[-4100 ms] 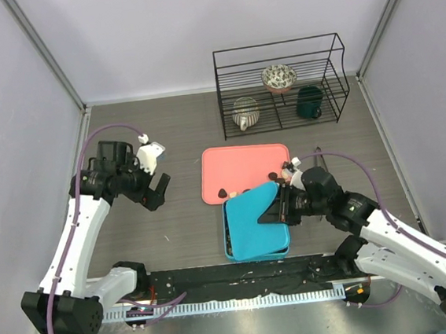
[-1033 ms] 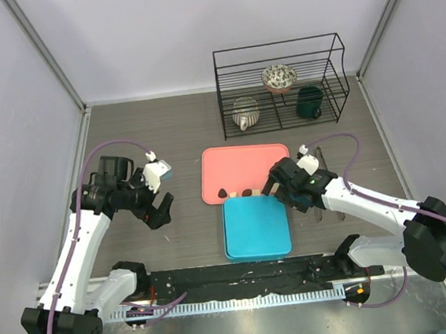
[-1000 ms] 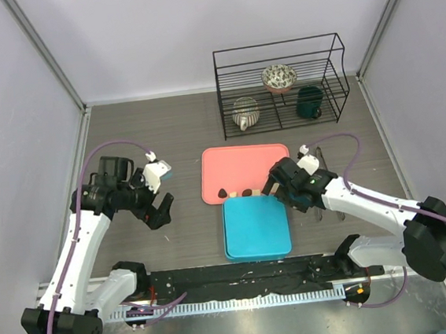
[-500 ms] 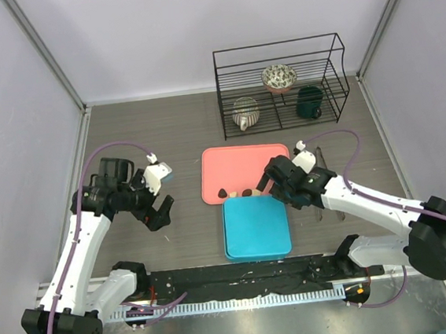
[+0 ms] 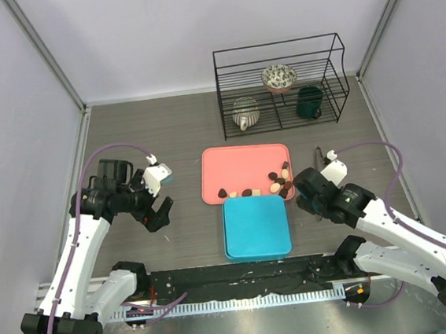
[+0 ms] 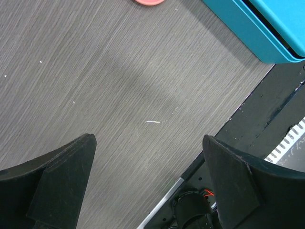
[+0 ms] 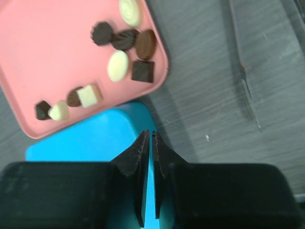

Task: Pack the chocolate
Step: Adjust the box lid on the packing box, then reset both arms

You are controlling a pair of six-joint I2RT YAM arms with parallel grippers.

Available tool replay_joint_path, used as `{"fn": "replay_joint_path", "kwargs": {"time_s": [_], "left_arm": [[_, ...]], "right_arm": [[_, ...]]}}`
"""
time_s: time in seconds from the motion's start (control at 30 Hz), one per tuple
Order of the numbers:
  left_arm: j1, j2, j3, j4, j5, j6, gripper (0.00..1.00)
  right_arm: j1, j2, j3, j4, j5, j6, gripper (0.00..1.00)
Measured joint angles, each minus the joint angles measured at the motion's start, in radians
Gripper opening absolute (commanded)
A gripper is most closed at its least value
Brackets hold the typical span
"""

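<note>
Several small chocolate pieces (image 5: 276, 180), dark, mid brown and cream, lie along the near edge and right corner of the pink tray (image 5: 238, 159). The right wrist view shows one cluster of chocolate (image 7: 125, 42) and another (image 7: 71, 101) on the pink tray (image 7: 43, 52). The teal box (image 5: 256, 227) sits closed just in front of the tray. My right gripper (image 5: 297, 196) hangs over the box's far right corner (image 7: 90, 138); this gripper (image 7: 148, 134) is shut, holding nothing. My left gripper (image 5: 159, 213) stands open over bare table, left of the box (image 6: 257, 24), its jaws (image 6: 147, 141) wide apart.
A black wire rack (image 5: 282, 82) at the back holds a patterned bowl (image 5: 278, 76), a striped pot (image 5: 245, 113) and a dark green cup (image 5: 308, 102). A dark thin utensil (image 5: 318, 158) lies right of the tray (image 7: 242, 62). A black rail (image 5: 241, 276) runs along the near edge.
My right arm has drawn back to the right off the tray corner, uncovering more chocolates, and its jaws have closed. The box lid, half raised four seconds ago, lies flat. The left arm barely moved.
</note>
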State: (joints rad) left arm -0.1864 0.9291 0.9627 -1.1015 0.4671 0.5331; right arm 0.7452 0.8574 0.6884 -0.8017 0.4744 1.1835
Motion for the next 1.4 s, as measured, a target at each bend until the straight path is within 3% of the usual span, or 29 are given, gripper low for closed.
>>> {"fn": "replay_joint_path", "kwargs": {"time_s": [0.23,0.57,1.03,1.07,1.13,1.17,1.2,1.4], "left_arm": [[0.000,0.000,0.000,-0.003,-0.003,0.000,1.00],[0.000,0.005,0.007,-0.007,-0.012,0.000,1.00],[0.000,0.020,0.017,-0.004,-0.013,0.000,1.00],[0.000,0.020,0.017,-0.004,-0.013,0.000,1.00],[0.000,0.020,0.017,-0.004,-0.014,0.000,1.00],[0.000,0.020,0.017,-0.004,-0.016,0.000,1.00],[0.000,0.020,0.017,-0.003,-0.019,0.001,1.00],[0.000,0.035,0.020,-0.002,-0.039,-0.009,1.00]], "right_arm": [[0.000,-0.003,-0.090,-0.047,-0.082,0.000,0.21],[0.024,0.096,-0.146,0.028,-0.193,-0.007,0.20],[0.143,0.143,-0.049,0.006,-0.203,-0.001,0.21],[0.144,0.147,-0.047,0.005,-0.201,-0.002,0.23],[0.146,0.147,-0.041,-0.003,-0.193,-0.003,0.39],[0.146,0.143,-0.036,-0.012,-0.182,-0.005,0.51],[0.146,0.140,-0.027,-0.030,-0.167,-0.010,0.99],[0.146,0.116,0.136,-0.148,-0.044,-0.113,1.00]]}}
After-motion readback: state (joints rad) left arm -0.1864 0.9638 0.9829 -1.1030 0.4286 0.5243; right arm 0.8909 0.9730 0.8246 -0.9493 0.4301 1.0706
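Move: About 12 cm to the right hand's left, some 4 cm back and 5 cm lower, lies the middle of the blue box lid, its right edge only some 3 to 4 cm to the left. The leftover chocolates sit 7 cm ahead, 4 cm left and about 9 cm below the hand, the fork 6 cm ahead and 6 cm right. From the idle left hand the lid lies roughly 27 cm right, 4 cm back and 10 cm down. Dropping some 7 cm and drawing back about 5 cm beside the lid's right edge, the nearly shut right fingers tip further down, then go left about 5 cm against the lid's right side, the wrist turning some 15 degrees counter-clockwise. The hand then opens wide while rising about 6 cm and easing forward, ending clear above the lid's right edge. ##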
